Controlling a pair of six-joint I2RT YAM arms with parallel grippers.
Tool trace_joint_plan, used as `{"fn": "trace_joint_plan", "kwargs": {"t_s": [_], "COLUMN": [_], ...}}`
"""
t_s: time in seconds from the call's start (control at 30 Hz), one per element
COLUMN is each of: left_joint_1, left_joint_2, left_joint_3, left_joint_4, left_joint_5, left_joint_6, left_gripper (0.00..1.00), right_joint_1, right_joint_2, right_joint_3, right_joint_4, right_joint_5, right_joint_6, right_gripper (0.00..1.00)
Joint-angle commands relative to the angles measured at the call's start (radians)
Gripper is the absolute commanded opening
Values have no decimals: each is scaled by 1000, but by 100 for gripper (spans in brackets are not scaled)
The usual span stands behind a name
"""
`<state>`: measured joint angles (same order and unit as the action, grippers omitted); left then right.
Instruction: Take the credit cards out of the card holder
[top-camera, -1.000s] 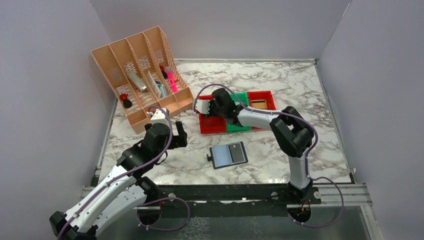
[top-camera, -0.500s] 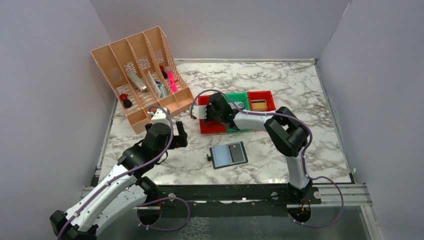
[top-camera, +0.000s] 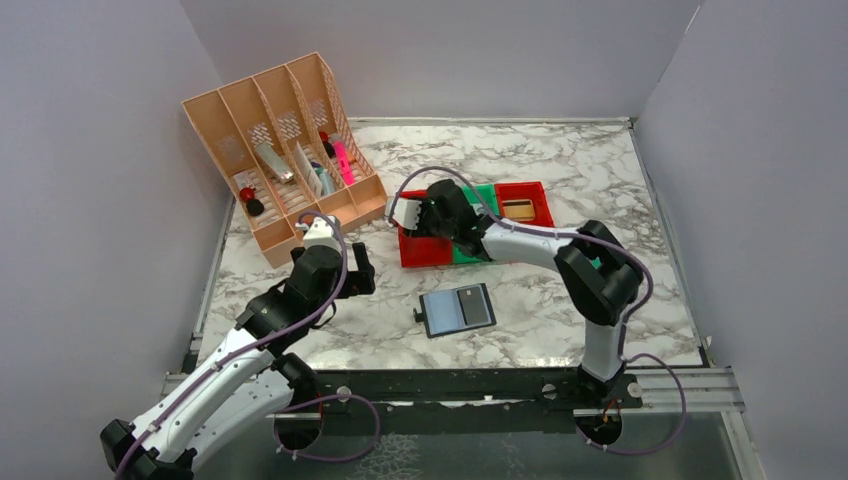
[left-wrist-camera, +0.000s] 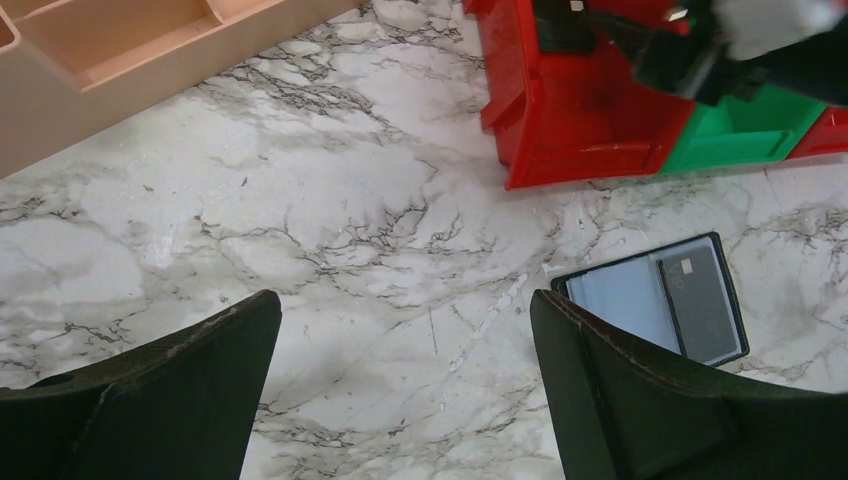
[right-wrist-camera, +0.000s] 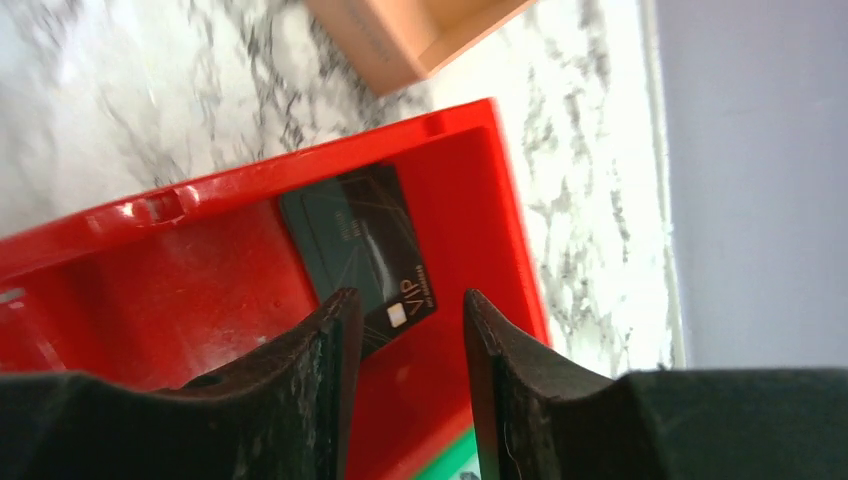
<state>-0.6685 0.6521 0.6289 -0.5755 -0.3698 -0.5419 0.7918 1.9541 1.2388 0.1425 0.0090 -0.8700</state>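
Observation:
The card holder (top-camera: 441, 313) lies open and flat on the marble, a black bifold with grey-blue panels; the left wrist view shows it too (left-wrist-camera: 622, 297). One dark credit card (top-camera: 473, 307) rests on its right panel (left-wrist-camera: 700, 303). Another dark credit card (right-wrist-camera: 358, 252) lies loose on the floor of the left red bin (right-wrist-camera: 200, 270). My right gripper (right-wrist-camera: 405, 300) hovers just above that card, open, with nothing between its fingers; from above it hangs over the same bin (top-camera: 412, 222). My left gripper (left-wrist-camera: 405, 305) stands wide open over bare marble, left of the holder (top-camera: 360, 272).
A green bin (top-camera: 484, 194) and a second red bin (top-camera: 541, 205) adjoin the left red bin (top-camera: 425, 255). A peach desk organizer (top-camera: 285, 150) holding pens and small items stands at the back left. Grey walls enclose the table.
My right gripper's jaws have parted above the red bin, after dipping left and coming back. The left arm and the card holder have not moved.

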Motion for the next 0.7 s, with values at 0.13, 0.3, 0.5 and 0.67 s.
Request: {"fn": "trace_joint_plan", "kwargs": {"t_s": [0.13,0.3,0.5,0.67], "left_joint_1": [4,4,4,4], "left_joint_2": [10,5,-36,12], "left_joint_3": [23,23,-18,-70], "left_joint_4": [-8,0,82,234], "left_joint_5": [-15,16,149,402], "left_joint_6": [-4,-3,20,11], "left_gripper": [99,99,99,94], "right_joint_1": [6,4,4,4], "right_joint_2": [-398,-640,-833,-973], "right_joint_3": [-224,-451,-607,-795], "right_joint_4": [228,168,-217,-206], "right_joint_5": [-44,166,129,29], "right_joint_6": [401,898,1315,1527], "right_gripper": [52,70,74,73]}}
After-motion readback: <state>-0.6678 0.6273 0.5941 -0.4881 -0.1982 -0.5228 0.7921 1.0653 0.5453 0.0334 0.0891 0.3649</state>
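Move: The right gripper, already emptied, hangs just above the dark card in the left red bin. The card holder lies open some 19 cm back and 9 cm right of it, roughly 6 cm lower. The green bin is about 10 cm to its right and 1 cm back. From the left gripper, the card holder is around 20 cm right, level fore and aft and about 13 cm below; the left red bin is some 17 cm ahead and 15 cm right. Lift the right gripper clear of the left red bin by about 15 cm, then swing it back and right over the bins and down again to hover by the card holder, opening the fingers wider and rolling the wrist some 70 degrees clockwise, seen from behind the hand. Late on, start the open left gripper about 3 cm right towards the card holder. ##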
